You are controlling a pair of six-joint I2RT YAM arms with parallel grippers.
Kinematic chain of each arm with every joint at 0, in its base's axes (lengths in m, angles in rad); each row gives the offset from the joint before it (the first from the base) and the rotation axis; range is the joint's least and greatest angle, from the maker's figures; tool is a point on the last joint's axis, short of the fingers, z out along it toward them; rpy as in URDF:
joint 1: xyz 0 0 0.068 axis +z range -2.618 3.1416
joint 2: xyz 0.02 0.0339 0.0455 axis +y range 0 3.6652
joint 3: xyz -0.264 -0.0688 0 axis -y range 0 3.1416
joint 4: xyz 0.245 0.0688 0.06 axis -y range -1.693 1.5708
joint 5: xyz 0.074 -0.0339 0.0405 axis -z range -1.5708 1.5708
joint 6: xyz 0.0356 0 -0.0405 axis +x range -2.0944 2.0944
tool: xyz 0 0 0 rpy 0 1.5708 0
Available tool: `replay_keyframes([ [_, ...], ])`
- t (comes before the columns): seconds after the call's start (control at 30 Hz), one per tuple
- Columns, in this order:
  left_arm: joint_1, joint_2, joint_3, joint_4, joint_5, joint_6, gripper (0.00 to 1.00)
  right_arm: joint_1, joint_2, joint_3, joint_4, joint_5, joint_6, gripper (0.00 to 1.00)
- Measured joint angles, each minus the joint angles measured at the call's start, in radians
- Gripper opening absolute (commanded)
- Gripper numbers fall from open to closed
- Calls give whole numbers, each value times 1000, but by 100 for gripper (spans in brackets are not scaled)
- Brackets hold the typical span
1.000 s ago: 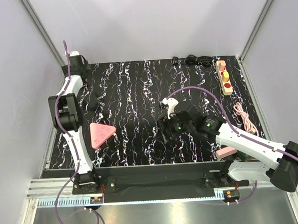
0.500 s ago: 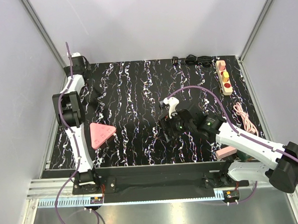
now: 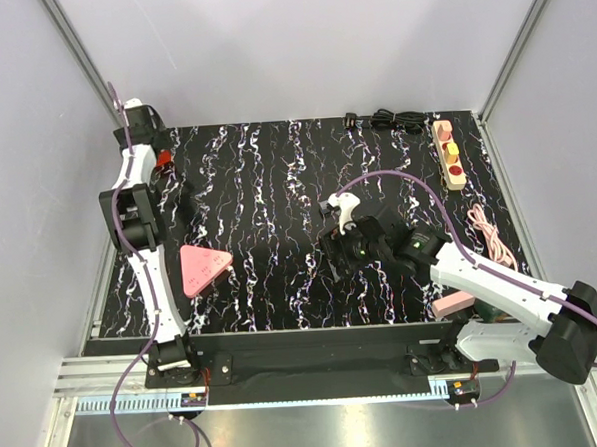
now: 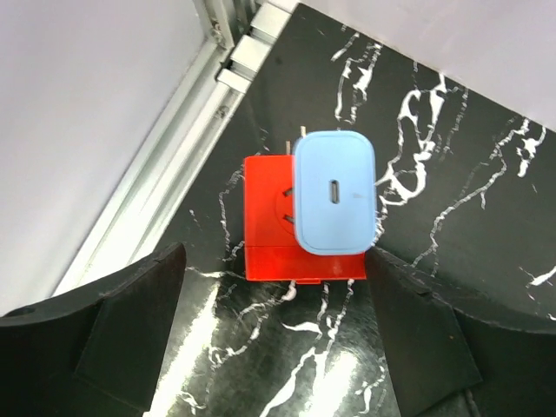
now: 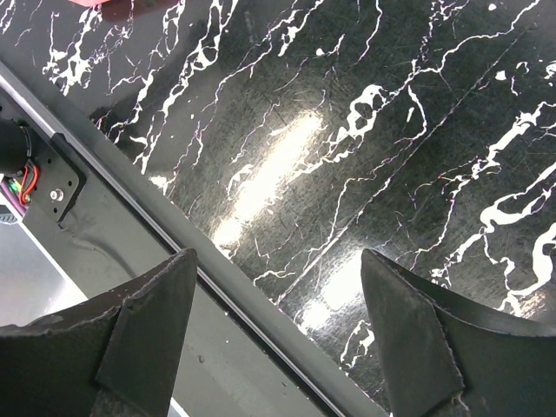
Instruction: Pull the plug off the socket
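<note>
In the left wrist view a light-blue plug (image 4: 335, 193) with a small port on its back sits on a red square socket (image 4: 269, 248) that has slot openings, close to the table's metal side rail. Two prongs (image 4: 293, 142) show at the plug's far edge. My left gripper (image 4: 278, 257) hangs over them, open, with one finger (image 4: 139, 321) on each side and just short of the block, touching nothing. From above, the red socket (image 3: 163, 168) peeks out beside the left arm at the back left. My right gripper (image 5: 278, 261) is open and empty over the middle of the table.
A beige strip (image 3: 448, 156) with red and yellow round pieces lies at the back right, a black cable (image 3: 388, 121) behind it. A pink triangle (image 3: 201, 267) lies front left. A pink bar (image 3: 451, 304) and a pink cord (image 3: 489, 235) lie by the right arm.
The left arm has swung toward the back left corner and its jaws have narrowed a little. The right arm has barely moved.
</note>
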Motion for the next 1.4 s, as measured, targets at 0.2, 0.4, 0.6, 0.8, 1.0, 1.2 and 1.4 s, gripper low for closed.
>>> replay_keyframes([
  [0.2,19,9,13,-5,77,-15,91,-6,4,0,1,1,0,82],
  [0.4,18,40,52,-44,135,-68,87,-6,11,0,0,2,0,83],
  [0.6,26,64,64,-59,165,-138,79,-12,11,0,0,17,0,82],
  [0.8,37,72,66,-59,182,-177,73,-14,11,0,0,18,0,82],
  [1.0,40,72,69,-58,186,-188,59,-17,23,0,0,18,0,82],
  [1.2,39,71,64,-50,188,-179,40,-17,28,0,0,18,1,82],
  [1.4,32,-8,-69,-13,188,-143,27,-18,28,0,0,17,8,83],
])
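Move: The red socket sits just in front of the left hand's open fingers, about 2 cm ahead, 2 cm right and 4 cm below the hand point. The light-blue plug on it is roughly 3 cm ahead, 3 cm right and 2 cm below; the side rail runs some 6 cm left, 2 cm ahead. From the right hand the socket lies about 46 cm ahead and 47 cm left. Left hand sinks about 3 cm, rolling left-side-down some 15 degrees, pinches the red socket, then draws it back. ##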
